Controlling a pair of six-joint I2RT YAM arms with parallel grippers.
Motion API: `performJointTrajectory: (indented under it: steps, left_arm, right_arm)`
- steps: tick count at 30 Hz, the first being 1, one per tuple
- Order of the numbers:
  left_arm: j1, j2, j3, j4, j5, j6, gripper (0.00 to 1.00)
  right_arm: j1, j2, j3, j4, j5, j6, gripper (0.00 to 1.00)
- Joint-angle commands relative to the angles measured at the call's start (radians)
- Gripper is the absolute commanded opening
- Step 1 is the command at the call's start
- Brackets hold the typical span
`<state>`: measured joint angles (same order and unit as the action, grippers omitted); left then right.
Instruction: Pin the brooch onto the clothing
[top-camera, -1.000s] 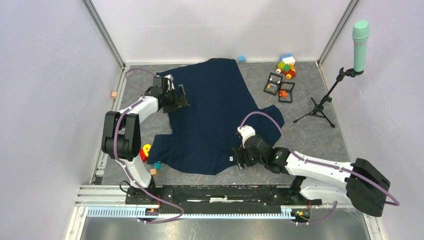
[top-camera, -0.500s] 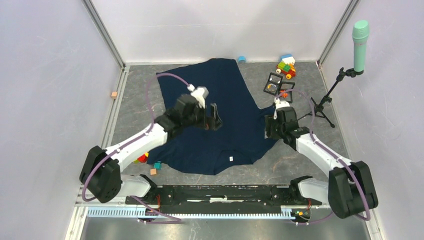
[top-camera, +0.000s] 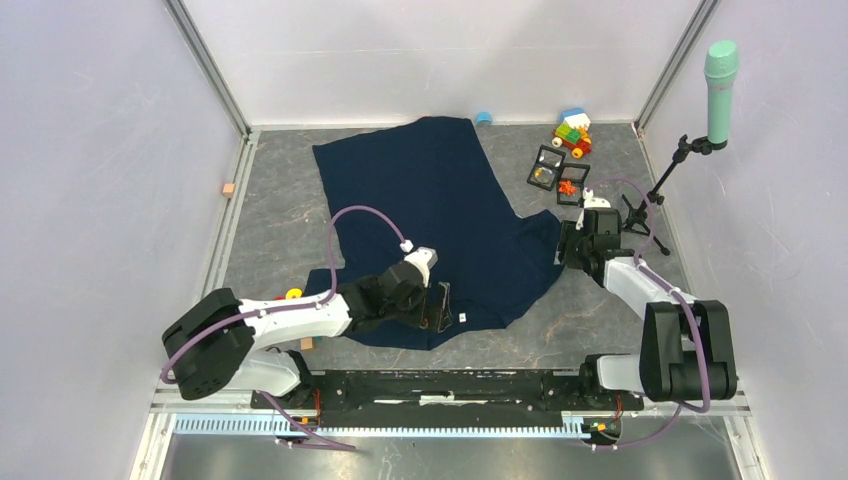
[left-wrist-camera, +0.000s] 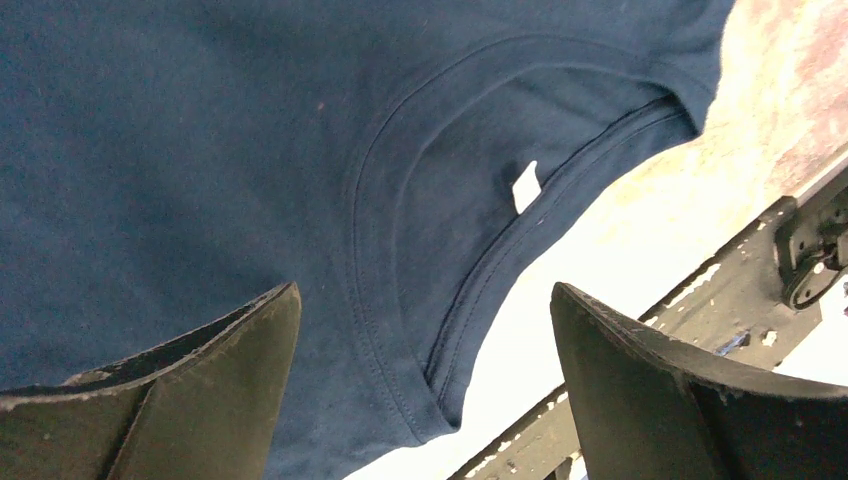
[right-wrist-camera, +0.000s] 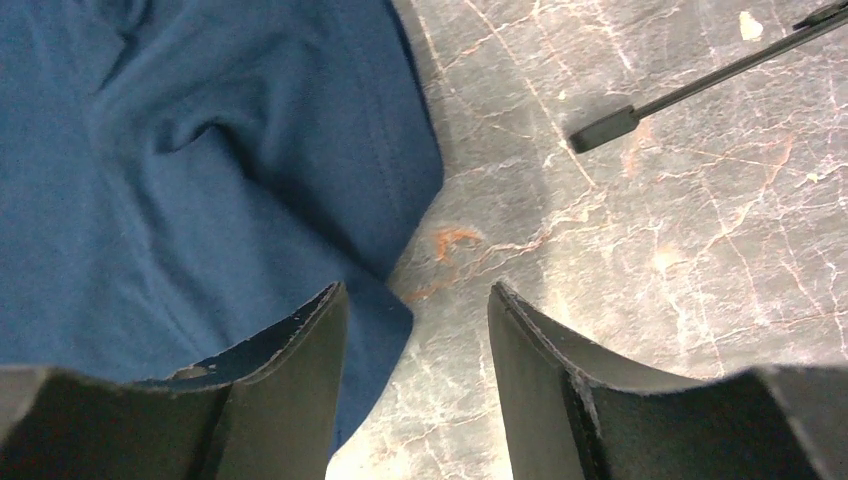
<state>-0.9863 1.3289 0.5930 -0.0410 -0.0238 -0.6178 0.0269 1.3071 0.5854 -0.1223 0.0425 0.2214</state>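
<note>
The clothing (top-camera: 430, 200), a dark navy shirt, lies spread flat on the grey table, its collar toward the near edge. My left gripper (top-camera: 440, 305) hangs wide open over the collar (left-wrist-camera: 400, 230), near the white tag (left-wrist-camera: 525, 187); nothing is between its fingers (left-wrist-camera: 230, 380). At the shirt's right sleeve (right-wrist-camera: 250, 180), my right gripper (top-camera: 566, 245) is open, with the sleeve's corner (right-wrist-camera: 385, 320) by its left finger and bare table under the gap. Two black-framed cases (top-camera: 572, 186) beyond the sleeve each hold a small ornament; which one is the brooch I cannot tell.
A black tripod stand (top-camera: 632, 212) with a green microphone (top-camera: 720, 75) stands right of my right arm; one leg (right-wrist-camera: 610, 122) shows in the right wrist view. Toy blocks (top-camera: 572, 130) and a blue cup (top-camera: 483, 118) sit at the back. Small toys (top-camera: 292, 296) lie front left.
My left arm swung from the shirt's middle down to the collar near the front edge. My right gripper shifted outward to the sleeve's edge, and its jaws have narrowed.
</note>
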Motion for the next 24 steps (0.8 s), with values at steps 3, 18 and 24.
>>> performJointTrajectory:
  steps: [3, 18, 24]
  left_arm:
    - [-0.017, -0.036, -0.108, 0.079, -0.081, -0.119, 0.99]
    - [-0.017, -0.304, -0.283, -0.092, -0.184, -0.206, 1.00]
    - [-0.016, -0.441, -0.322, -0.208, -0.228, -0.223, 1.00]
  right_arm:
    - [-0.065, 0.071, 0.036, 0.113, -0.040, -0.022, 0.57]
    - [-0.067, 0.206, 0.071, 0.173, -0.156, -0.038, 0.37]
    - [-0.067, 0.207, 0.085, 0.155, -0.092, -0.040, 0.00]
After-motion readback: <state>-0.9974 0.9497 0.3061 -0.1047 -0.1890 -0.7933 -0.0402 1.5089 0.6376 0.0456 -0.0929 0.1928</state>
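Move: The clothing's collar-side cloth lies right beneath the left hand, some 2 cm down, with the white neck label about 5 cm to that hand's right and level ahead. From the right hand, the hem of the right sleeve is roughly 3 cm ahead, 1 cm left and 2 cm below. The stand's foot sits about 5 cm ahead and 5 cm right of the right hand, and the nearer black case some 14 cm straight ahead. The clothing is dragged to the left by the left hand, which sinks about 1 cm onto it with fingers kept wide open, then sweeps 7 cm left and slightly back, turning some 15 degrees counter-clockwise. The right hand goes forward about 4 cm to the right sleeve while sinking 2 cm, then closes its half-open fingers, pinching the sleeve's hem. ##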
